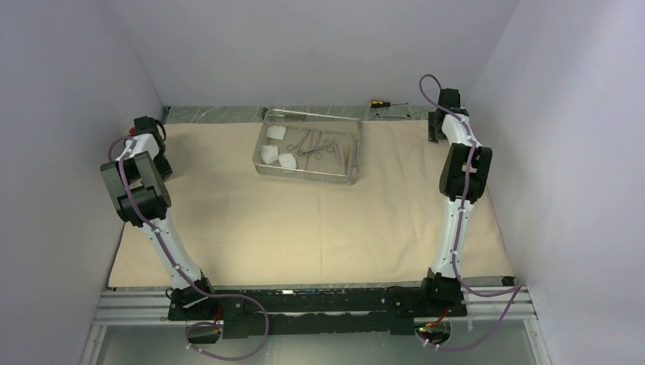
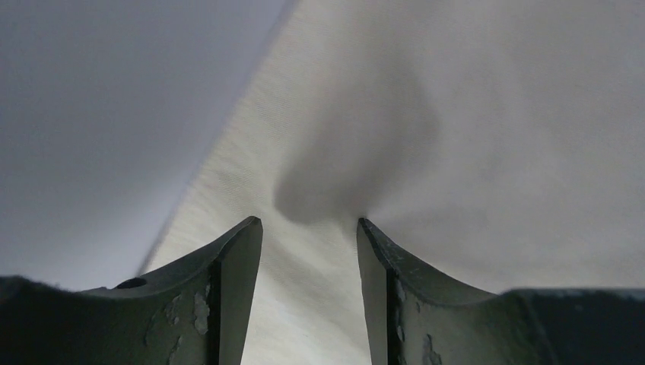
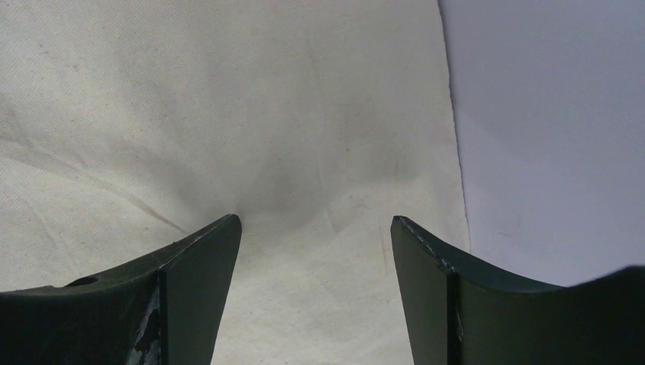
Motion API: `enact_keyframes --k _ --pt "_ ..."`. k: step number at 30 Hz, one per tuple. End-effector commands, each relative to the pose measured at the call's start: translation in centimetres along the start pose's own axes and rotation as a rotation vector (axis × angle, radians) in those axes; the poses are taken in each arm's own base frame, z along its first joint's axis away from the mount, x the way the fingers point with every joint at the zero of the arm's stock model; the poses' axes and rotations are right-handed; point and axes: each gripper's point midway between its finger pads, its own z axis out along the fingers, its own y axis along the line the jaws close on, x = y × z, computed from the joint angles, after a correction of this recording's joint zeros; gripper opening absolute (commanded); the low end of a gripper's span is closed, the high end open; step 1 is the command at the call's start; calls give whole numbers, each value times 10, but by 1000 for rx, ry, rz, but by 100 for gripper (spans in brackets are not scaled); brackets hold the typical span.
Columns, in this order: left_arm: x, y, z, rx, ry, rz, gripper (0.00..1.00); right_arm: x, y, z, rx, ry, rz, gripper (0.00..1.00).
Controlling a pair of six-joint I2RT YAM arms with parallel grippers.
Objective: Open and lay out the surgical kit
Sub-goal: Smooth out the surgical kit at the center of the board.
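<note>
The beige wrap cloth lies spread flat over the table. The steel wire-mesh tray stands on it at the back centre. Inside are three white gauze pads, ring-handled clamps and slim tweezers. My left gripper hovers low over the cloth's far left corner. In the left wrist view the gripper is open, with only cloth under it. My right gripper is at the far right corner. In the right wrist view it is open wide over the cloth near its right edge.
A yellow-handled screwdriver lies behind the cloth at the back, beside a slim wrench. Pale walls close in on the left, right and back. The cloth's near edge ends just before the arms' base rail.
</note>
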Motion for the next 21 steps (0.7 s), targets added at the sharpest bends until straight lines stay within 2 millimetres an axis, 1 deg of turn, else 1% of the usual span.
enact_keyframes --k 1,2,4,5,6,8,11,13,16,18,21 --pt "33 39 33 -131 148 94 56 -24 -22 -20 47 -56 18 76" --pt "23 36 30 -117 135 81 58 -27 -23 -22 50 -61 21 76" --pt "0 28 18 -62 99 44 61 -34 -27 -29 55 -75 32 76" --pt "-17 21 8 -21 61 25 63 -40 -30 -36 55 -88 40 76" --pt "-29 13 -2 22 32 16 65 -43 -30 -40 51 -97 45 77" --pt "-51 -5 -27 102 -41 12 71 -56 -34 -58 43 -129 59 77" --pt "-78 -35 -70 195 -159 48 79 -72 -35 -86 14 -174 73 78" --pt "-89 -53 -98 247 -221 75 82 -81 -30 -109 -21 -210 75 79" --pt "-94 -72 -128 314 -262 83 84 -89 -17 -140 -74 -252 71 80" --pt "-94 -80 -140 354 -281 82 85 -91 -5 -159 -117 -272 76 80" --pt "-95 -93 -142 410 -306 87 84 -92 16 -185 -210 -289 104 80"
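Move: The cloth of the surgical kit lies right under both sets of fingertips. Its left edge runs about 5 cm to the left of the left hand and level with it, 2 cm below; its far left corner is some 22 cm ahead and 6 cm left, and the instrument tray is about 12 cm ahead and 59 cm right. From the right hand, the cloth's right edge is level and 5 cm right, 3 cm down; its far right corner lies 11 cm ahead, 4 cm right, the wrench 13 cm ahead, 24 cm left. The cloth gets one last short wipe from the left fingertips, some 3 cm left towards its left edge; then they come free and the left hand swings back right, forward and up about 10 cm each way, opening wider and turning clockwise. The right hand rests almost still on the cloth, then lifts clear some 14 cm, drifting 5 cm left with fingers still open, both wrists tilting the fingertips up and forward. ##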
